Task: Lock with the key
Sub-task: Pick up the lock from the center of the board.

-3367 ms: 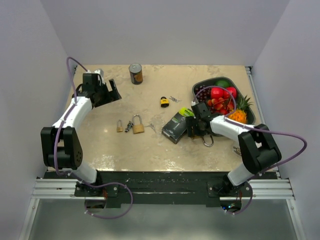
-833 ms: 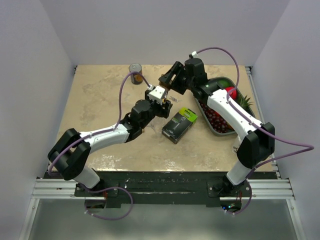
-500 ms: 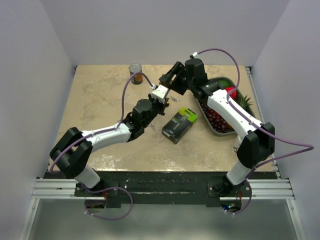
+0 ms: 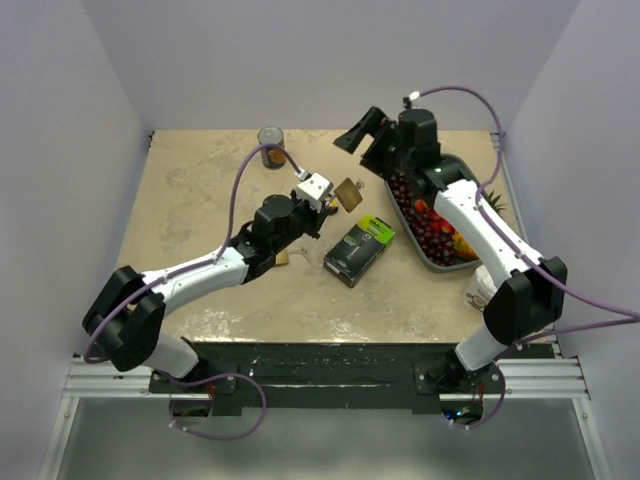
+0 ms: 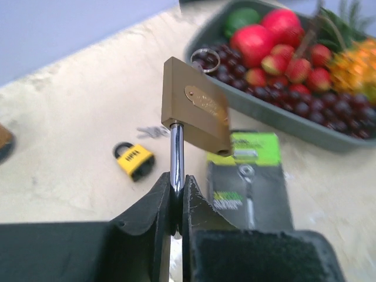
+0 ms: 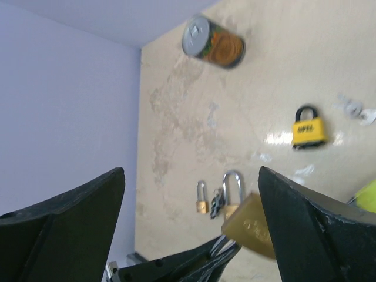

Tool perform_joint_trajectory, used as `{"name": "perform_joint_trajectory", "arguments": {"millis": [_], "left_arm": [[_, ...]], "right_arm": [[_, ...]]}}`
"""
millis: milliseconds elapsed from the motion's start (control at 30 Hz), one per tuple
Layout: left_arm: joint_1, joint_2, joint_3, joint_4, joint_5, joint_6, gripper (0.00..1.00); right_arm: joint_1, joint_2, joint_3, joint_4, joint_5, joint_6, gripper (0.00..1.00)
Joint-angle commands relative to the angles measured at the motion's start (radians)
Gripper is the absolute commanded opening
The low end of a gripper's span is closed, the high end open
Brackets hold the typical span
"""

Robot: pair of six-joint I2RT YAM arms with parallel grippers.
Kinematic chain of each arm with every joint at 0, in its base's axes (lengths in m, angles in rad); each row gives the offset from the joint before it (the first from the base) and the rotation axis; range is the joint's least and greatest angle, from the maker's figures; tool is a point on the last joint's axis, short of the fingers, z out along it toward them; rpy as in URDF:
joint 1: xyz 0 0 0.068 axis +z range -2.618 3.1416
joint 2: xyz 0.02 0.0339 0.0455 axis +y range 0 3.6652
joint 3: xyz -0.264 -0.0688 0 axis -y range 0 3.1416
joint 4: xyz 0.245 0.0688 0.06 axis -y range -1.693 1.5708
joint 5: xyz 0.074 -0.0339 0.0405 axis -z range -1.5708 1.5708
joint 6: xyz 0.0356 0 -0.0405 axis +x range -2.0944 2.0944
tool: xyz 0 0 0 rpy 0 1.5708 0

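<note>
A brass padlock (image 4: pixel 346 193) (image 5: pixel 197 108) hangs in the air over the middle of the table. My left gripper (image 4: pixel 328 205) (image 5: pixel 178 182) is shut on its steel shackle (image 5: pixel 176 150). A key ring (image 5: pixel 205 59) peeks out behind the lock's far end; the key itself is hidden by the body. My right gripper (image 4: pixel 360 133) (image 6: pixel 191 170) is open and empty, raised behind and to the right of the lock. From its wrist view the held padlock (image 6: pixel 252 226) shows below, between its fingers.
A yellow padlock (image 5: pixel 134 160) (image 6: pixel 308 129) lies by loose keys (image 5: pixel 154 132). Two more brass padlocks (image 6: pixel 232 191) lie left of centre. A black-and-green box (image 4: pixel 358 249), a can (image 4: pixel 271 146) and a fruit tray (image 4: pixel 430 262) stand around.
My left gripper has shut on the padlock's shackle. My right gripper has opened, let go of the lock and drawn back up and to the right.
</note>
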Motion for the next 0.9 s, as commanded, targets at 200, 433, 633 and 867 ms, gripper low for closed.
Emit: {"name": "perform_joint_trajectory", "arguments": {"millis": [200, 433, 633, 867], "left_arm": [[0.199, -0.217, 0.106, -0.277, 0.586, 0.039, 0.0], [0.249, -0.263, 0.173, -0.506, 0.852, 0.198, 0.0], [0.256, -0.245, 0.242, -0.653, 1.008, 0.327, 0.0], [0.256, -0.228, 0.267, -0.67, 1.102, 0.346, 0.0]], "right_arm": [[-0.119, -0.225, -0.052, 0.139, -0.215, -0.662, 0.99], [-0.122, -0.397, -0.216, -0.053, -0.582, -1.028, 0.99], [-0.122, -0.428, -0.236, -0.25, -0.72, -1.296, 0.99], [-0.113, -0.403, -0.239, -0.318, -0.846, -1.443, 0.99]]}}
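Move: The left hand keeps the open brass lock by its shackle, its body some 3 cm ahead of that hand and 5 cm to the right, with the key ring on it. From the empty, wide-open right hand, that body is about 4 cm back, 1 cm left and 7 cm below. From the left hand the black box lies roughly 4 cm ahead and 8 cm right, and the yellow lock 18 cm ahead and 1 cm right, both some 20 cm down. The left hand keeps its pinch on the shackle and draws the lock back about 11 cm, rising a little, while turning some 45 degrees clockwise until the lock body points to the robot's right. The right hand, already off the lock, first swings right and up, then back past where it started and down again, ending about 15 cm farther back and 5 cm farther right; it turns strongly counter-clockwise with a roll, so its wide-open fingers end pointing left towards the body and key ring, without closing. ##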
